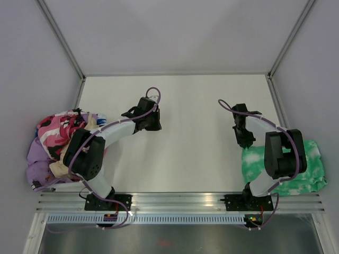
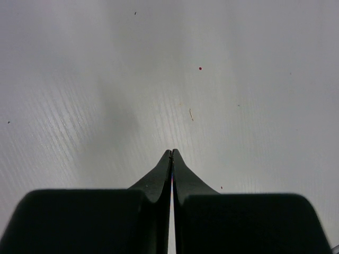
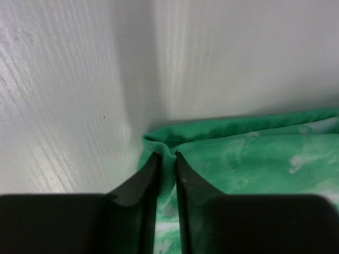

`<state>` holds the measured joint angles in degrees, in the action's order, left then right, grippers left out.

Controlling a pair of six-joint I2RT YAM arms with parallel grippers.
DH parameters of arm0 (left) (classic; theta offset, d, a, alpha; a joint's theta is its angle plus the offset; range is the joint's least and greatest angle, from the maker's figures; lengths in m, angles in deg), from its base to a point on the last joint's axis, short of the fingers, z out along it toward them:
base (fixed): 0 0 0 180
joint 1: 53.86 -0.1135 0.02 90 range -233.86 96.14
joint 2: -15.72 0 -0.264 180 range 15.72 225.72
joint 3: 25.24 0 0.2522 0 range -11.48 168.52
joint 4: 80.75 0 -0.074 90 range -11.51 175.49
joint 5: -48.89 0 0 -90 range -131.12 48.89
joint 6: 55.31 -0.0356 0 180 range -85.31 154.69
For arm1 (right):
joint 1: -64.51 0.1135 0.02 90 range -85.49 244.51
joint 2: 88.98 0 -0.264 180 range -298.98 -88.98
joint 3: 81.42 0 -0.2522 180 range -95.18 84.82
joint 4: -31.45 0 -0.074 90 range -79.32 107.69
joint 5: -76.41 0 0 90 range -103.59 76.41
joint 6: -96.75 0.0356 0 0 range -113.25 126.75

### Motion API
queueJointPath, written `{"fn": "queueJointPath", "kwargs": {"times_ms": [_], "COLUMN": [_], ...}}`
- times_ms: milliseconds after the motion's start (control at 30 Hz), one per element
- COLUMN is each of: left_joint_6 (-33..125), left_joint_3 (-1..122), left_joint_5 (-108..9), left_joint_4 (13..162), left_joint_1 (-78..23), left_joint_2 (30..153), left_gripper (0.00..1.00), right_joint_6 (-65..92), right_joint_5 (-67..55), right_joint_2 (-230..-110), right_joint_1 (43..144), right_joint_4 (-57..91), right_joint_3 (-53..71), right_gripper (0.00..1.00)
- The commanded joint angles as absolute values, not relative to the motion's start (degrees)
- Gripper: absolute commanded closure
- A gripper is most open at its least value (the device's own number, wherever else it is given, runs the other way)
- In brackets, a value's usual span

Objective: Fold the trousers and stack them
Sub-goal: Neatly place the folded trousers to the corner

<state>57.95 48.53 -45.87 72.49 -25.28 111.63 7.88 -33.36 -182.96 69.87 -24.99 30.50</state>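
The trousers [image 1: 312,165] lie as a folded green and white tie-dye bundle at the table's right front edge, partly under my right arm. In the right wrist view their near corner [image 3: 254,153] bunches up into a small ridge. My right gripper [image 1: 244,142] is at the bundle's upper left corner, and its jaws [image 3: 166,154] are shut on that ridge of green fabric. My left gripper [image 1: 152,125] hovers over bare table near the middle. Its jaws [image 2: 171,152] are shut, tips touching, with nothing between them.
A heap of other clothes [image 1: 57,142], pink, white and lilac, sits at the table's left edge beside my left arm. The white tabletop [image 1: 196,106] is fenced by metal frame rails [image 1: 175,74] at the back and sides.
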Motion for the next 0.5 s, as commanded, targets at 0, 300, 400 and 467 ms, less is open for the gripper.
{"fn": "queueJointPath", "kwargs": {"times_ms": [0, 300, 400, 467], "left_joint_6": [58.07, 57.89, 57.72, 57.63], "left_joint_3": [48.29, 49.17, 49.25, 49.34], "left_joint_5": [-45.16, -46.3, -46.56, -46.56], "left_joint_4": [74.59, 74.5, 74.33, 74.06], "left_joint_1": [-25.74, -26.0, -26.0, -26.09], "left_joint_2": [110.2, 110.9, 111.08, 111.08], "left_gripper": [0.98, 0.98, 0.98, 0.98], "right_joint_6": [8.6, 16.67, 18.79, 19.85], "right_joint_5": [-32.32, -17.74, -15.26, -14.91], "right_joint_2": [-181.89, -177.14, -177.05, -176.27], "right_joint_1": [69.78, 71.8, 72.5, 73.81], "right_joint_4": [-25.12, -22.84, -22.13, -21.6], "right_joint_3": [29.27, 28.75, 29.36, 29.89], "right_gripper": [0.9, 1.0, 1.0, 1.0]}}
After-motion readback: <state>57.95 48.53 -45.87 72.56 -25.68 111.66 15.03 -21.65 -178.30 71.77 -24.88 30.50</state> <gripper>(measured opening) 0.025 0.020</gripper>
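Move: The far left corner of the folded trousers is right at the right hand's fingertips, lying between the still-gaping fingers. From this hand the trousers' middle is some 10 cm back and 20 cm to the right; their near left corner is about 17 cm back and level sideways, with the table's near edge roughly 21 cm back. From the left hand, the far left corner lies about 44 cm to the right, 9 cm back and 5 cm lower. The right hand closes its fingers the rest of the way, pinching the far left corner of the trousers, and only then sets off to its left. It drags the corner some 5 cm across the table, away from the right side wall and almost level, while the wrist tilts roughly 15 degrees so that the fingertips swing out to the left, the pinch kept to the end. ##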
